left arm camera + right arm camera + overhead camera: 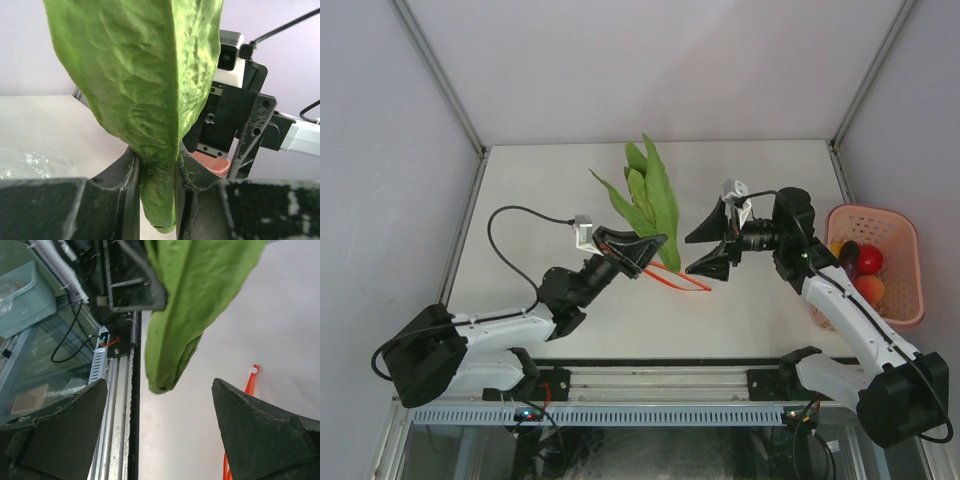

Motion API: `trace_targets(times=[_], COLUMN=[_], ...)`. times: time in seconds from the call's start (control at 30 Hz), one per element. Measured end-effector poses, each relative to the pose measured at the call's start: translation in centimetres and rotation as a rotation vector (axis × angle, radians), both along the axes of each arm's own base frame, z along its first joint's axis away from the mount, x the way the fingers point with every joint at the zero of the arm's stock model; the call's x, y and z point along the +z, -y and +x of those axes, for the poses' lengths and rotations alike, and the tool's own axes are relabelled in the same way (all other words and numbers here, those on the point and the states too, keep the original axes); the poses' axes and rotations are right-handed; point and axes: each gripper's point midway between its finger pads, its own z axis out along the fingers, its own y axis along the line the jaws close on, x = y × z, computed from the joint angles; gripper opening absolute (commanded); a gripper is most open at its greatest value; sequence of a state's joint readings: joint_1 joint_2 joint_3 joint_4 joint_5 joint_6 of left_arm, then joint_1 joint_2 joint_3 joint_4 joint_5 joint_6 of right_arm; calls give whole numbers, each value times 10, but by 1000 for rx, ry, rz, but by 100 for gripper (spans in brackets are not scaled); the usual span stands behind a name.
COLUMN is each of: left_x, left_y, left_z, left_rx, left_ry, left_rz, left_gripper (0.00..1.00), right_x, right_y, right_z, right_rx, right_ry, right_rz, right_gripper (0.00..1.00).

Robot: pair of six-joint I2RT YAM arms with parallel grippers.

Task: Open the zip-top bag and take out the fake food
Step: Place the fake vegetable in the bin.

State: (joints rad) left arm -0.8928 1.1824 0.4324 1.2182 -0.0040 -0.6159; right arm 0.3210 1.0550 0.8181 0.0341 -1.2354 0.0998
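Note:
The long green leafy fake food [650,190] sticks up over the middle of the table, and my left gripper [655,244] is shut on its stem end [157,200]. My right gripper [706,248] faces it from the right, open. The leaf's lower tip [162,375] hangs just beyond its spread fingers [250,430], touching neither. The zip-top bag shows mainly as its red-orange zip strip [684,282] lying on the table under the grippers. The strip [249,385] also appears in the right wrist view. Crinkly clear plastic [30,164] lies on the table beyond the strip.
A pink perforated basket [905,262] stands at the table's right edge. It holds a red round piece [869,259], an orange piece [869,289] and a dark purple one [848,252]. The metal rail [660,380] runs along the near edge.

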Motion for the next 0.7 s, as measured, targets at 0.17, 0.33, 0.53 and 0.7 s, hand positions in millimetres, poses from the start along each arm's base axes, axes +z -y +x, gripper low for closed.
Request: trace_targets(times=[0.17, 0.33, 0.53, 0.7], left_x=[1, 20, 22, 13], left_y=[19, 27, 34, 40], left_z=[2, 4, 4, 5], left_rx=[14, 19, 8, -8], left_ry=[25, 49, 47, 17], left_rz=[10, -32, -49, -43], left_gripper=[0, 0, 0, 1], right_x=[-12, -17, -16, -13], right_y=[-9, -21, -21, -19], right_z=[7, 4, 6, 11], right_rx=[-39, -34, -51, -78], right_ry=[-71, -90, -98, -100], right_rz=[-23, -38, -38, -30], right_gripper=[82, 57, 58, 32])
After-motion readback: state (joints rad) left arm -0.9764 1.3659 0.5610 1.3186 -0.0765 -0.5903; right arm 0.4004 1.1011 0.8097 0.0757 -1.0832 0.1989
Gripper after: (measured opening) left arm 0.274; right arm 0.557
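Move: The leafy fake vegetable is already pinched in the left hand. Its free stem end lies about 6 cm left of the open right hand, level fore and aft, and 2 cm lower. From the left hand, the right gripper's finger gap is some 7 cm right and 3 cm back, at about the same height. The orange zip strip lies on the table roughly 4 cm ahead, 2 cm left and 26 cm below the right hand. Rightward by about 4 cm, rising a little and easing partly back down, the left hand brings the vegetable's stem to the right gripper and keeps its pinch. The right hand meets it, going some 2 cm left and slightly down, then narrows its wide-open fingers around the stem end without shutting them. ##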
